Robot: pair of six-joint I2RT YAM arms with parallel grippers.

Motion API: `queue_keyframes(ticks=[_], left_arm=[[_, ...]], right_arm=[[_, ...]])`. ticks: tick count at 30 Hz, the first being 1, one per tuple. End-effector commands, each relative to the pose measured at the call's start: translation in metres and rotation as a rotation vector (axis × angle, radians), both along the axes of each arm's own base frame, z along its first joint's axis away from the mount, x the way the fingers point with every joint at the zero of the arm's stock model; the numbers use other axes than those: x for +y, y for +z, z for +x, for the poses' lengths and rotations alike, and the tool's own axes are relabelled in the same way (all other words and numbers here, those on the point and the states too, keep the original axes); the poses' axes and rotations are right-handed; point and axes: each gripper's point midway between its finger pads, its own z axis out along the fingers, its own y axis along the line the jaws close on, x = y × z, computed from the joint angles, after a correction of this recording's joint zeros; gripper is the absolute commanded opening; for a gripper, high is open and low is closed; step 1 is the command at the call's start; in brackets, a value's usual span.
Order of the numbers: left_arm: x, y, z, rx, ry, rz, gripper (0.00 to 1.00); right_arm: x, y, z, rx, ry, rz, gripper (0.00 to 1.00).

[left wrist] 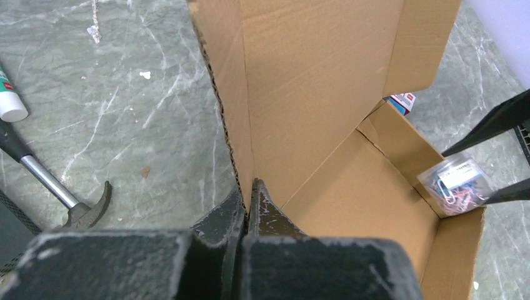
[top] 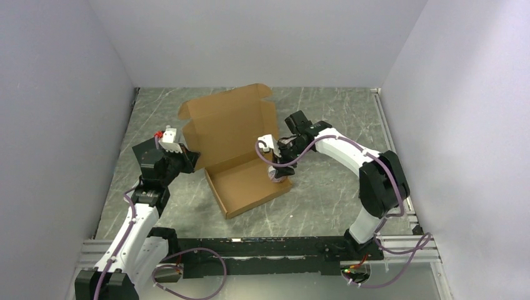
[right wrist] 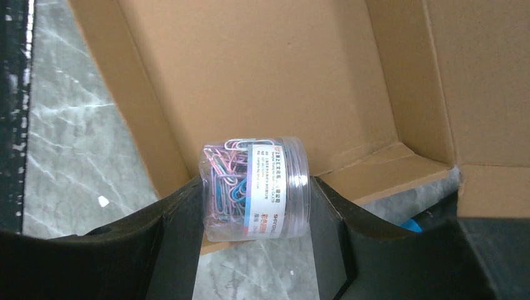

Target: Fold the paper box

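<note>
The paper box (top: 237, 125) is brown corrugated cardboard in the middle of the table, its lid panel standing up behind a shallow tray. My left gripper (top: 190, 159) is shut on the box's left edge; in the left wrist view the fingertips (left wrist: 250, 187) pinch the thin cardboard wall (left wrist: 237, 125). My right gripper (top: 279, 170) is at the tray's right wall. Its fingers are shut on a clear jar of coloured paper clips (right wrist: 256, 187), held over the wall's rim with the box interior (right wrist: 250, 69) beyond. The jar (left wrist: 453, 184) also shows at the tray's far corner.
A hammer (left wrist: 69, 200) and a white tube (left wrist: 9, 106) lie on the marble table left of the box. A small printed carton (left wrist: 400, 101) sits behind the tray's far wall. Grey walls enclose the table, with a metal rail (top: 390, 131) along the right.
</note>
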Motion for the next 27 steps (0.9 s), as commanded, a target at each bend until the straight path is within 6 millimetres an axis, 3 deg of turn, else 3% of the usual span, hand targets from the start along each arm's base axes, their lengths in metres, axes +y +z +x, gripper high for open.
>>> queue_keyframes(ticks=[1, 9, 14, 20, 27], left_arm=[[-0.004, 0.017, 0.003, -0.069, -0.026, -0.006, 0.0], [-0.004, 0.016, 0.003, -0.066, -0.026, -0.005, 0.0], [-0.005, 0.016, 0.003, -0.066, -0.028, -0.004, 0.0], [-0.004, 0.016, 0.003, -0.068, -0.025, -0.004, 0.0], [-0.002, 0.017, 0.003, -0.075, -0.011, -0.002, 0.0]], right_arm=[[0.021, 0.011, 0.025, -0.111, 0.006, 0.006, 0.25], [0.038, -0.01, 0.039, -0.198, 0.076, -0.083, 0.47], [0.039, -0.008, 0.05, -0.246, 0.087, -0.12, 0.64], [0.034, 0.025, 0.041, -0.254, 0.08, -0.069, 0.92], [0.012, 0.075, 0.019, -0.176, -0.026, 0.1, 0.99]])
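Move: The clear jar of paper clips is still held between the right fingers. The middle of the paper box tray, where it is headed, lies about 11 cm left, 3 cm back and 5 cm below. Outside the tray, the blue marker lies about 10 cm ahead and 2 cm right, the matchbox roughly 12 cm ahead and 5 cm right, both about 6 cm down. From the left hand the tray's middle is some 18 cm right, 4 cm back and 12 cm down. The jar is carried in over the tray's right-hand wall: the right hand sinks while edging left and forward, about 5 cm in all, with its wrist tilting slightly. Low over the tray floor the fingers open from half to nearly full width and let go, then the hand rises some 6 cm clear. The left hand stays in place, still pinching the lid's left edge. ##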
